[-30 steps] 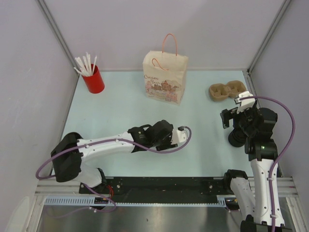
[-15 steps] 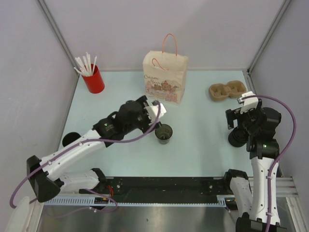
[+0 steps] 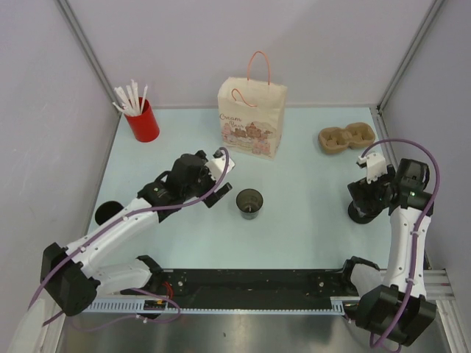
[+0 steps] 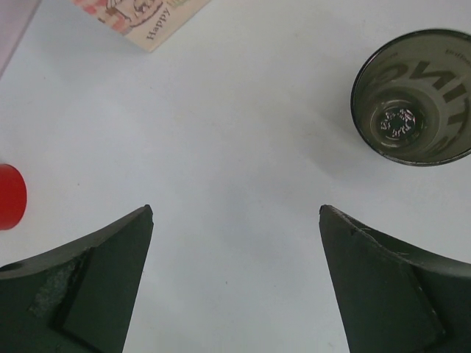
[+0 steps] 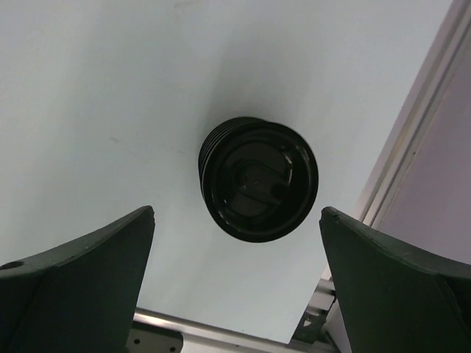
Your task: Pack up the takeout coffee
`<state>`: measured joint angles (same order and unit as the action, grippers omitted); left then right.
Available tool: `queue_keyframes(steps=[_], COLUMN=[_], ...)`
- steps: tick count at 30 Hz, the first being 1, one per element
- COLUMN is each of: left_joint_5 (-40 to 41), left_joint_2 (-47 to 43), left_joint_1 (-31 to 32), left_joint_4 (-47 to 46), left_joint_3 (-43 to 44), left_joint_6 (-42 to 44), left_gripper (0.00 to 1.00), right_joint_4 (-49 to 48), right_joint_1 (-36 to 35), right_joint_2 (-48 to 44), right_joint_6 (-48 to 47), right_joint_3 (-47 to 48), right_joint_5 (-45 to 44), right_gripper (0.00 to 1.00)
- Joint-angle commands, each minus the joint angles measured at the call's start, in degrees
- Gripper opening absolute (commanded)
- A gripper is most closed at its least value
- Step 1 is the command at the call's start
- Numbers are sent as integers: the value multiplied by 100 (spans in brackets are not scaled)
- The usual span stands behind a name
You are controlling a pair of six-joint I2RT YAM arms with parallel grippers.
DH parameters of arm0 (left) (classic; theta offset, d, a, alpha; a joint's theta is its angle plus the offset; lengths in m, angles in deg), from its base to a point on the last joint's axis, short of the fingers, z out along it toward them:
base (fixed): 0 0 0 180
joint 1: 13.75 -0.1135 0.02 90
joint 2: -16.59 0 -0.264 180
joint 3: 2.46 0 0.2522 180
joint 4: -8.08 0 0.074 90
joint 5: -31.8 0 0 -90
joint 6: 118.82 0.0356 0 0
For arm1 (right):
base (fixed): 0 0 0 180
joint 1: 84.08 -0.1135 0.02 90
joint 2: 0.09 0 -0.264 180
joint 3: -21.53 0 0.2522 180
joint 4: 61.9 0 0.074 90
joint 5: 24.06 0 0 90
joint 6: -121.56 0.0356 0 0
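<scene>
The takeout coffee [image 3: 249, 202], a small smoky-grey cup, stands upright and uncovered on the table, in front of the paper bag [image 3: 252, 118]. In the left wrist view the cup [image 4: 412, 95] sits up and to the right, outside the jaws. My left gripper [image 3: 223, 184] [image 4: 235, 209] is open a short way left of the cup, with only bare table between its fingers. My right gripper [image 3: 368, 190] [image 5: 235, 209] hangs open above the squat black round piece [image 3: 358, 215] [image 5: 257, 180] at the right edge, not touching it.
A red cup of white straws [image 3: 142, 120] stands at the back left. A brown cardboard cup carrier [image 3: 347, 137] lies at the back right. The bag's printed corner [image 4: 140, 18] shows in the left wrist view. A metal frame rail [image 5: 412, 147] runs beside the black piece.
My left gripper opened, let go of the cup and drew back to the left; the cup now stands alone. My right arm shifted slightly right over the black piece.
</scene>
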<state>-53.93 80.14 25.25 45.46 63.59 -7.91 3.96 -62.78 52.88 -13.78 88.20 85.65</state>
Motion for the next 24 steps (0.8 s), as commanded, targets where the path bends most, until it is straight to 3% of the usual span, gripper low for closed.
queue_keyframes(steps=[1, 8, 16, 20, 24], left_joint_5=[-190, -383, -533, -533, -541], left_joint_2=[-202, -466, -185, -202, -220], left_joint_1=[-121, -191, -244, -253, -270], left_joint_4=[-208, -296, -340, -384, -410], left_joint_3=[-149, -360, -386, -413, -422], left_joint_6=[-210, -227, -271, -262, -262], left_gripper=[99, 99, 99, 99, 99], right_joint_4=[222, -384, -578, -692, -894], right_joint_1=[102, 94, 94, 94, 94], right_joint_2=[187, 635, 996, 1163, 1295], right_joint_6=[-291, 175, 236, 245, 333], right_joint_3=[159, 27, -149, -263, -368], right_joint_5=[262, 130, 236, 262, 341], right_gripper=[99, 93, 87, 75, 72])
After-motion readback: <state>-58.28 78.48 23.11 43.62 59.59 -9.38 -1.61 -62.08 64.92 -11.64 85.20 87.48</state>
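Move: The stack of black lids is just ahead of my open right hand, about 3 cm forward and 1 cm to the right, its middle some 10 cm below. Some 26 cm farther out than the lids lies the cardboard cup tray, in line with my hand left to right and about 13 cm below. The clear cup stands about 34 cm to my right hand's left and 3 cm ahead. From my left hand the lids are some 45 cm to the right and 2 cm back, 12 cm below. I lower my right hand about 5 cm towards the rim of the lid stack, easing it 1.5 cm forward as I go and tipping the fingers roughly 10 degrees more downward. On the way down I narrow the fingers from wide open to about three quarters, getting ready for the top lid; I can't see them touch the stack. ##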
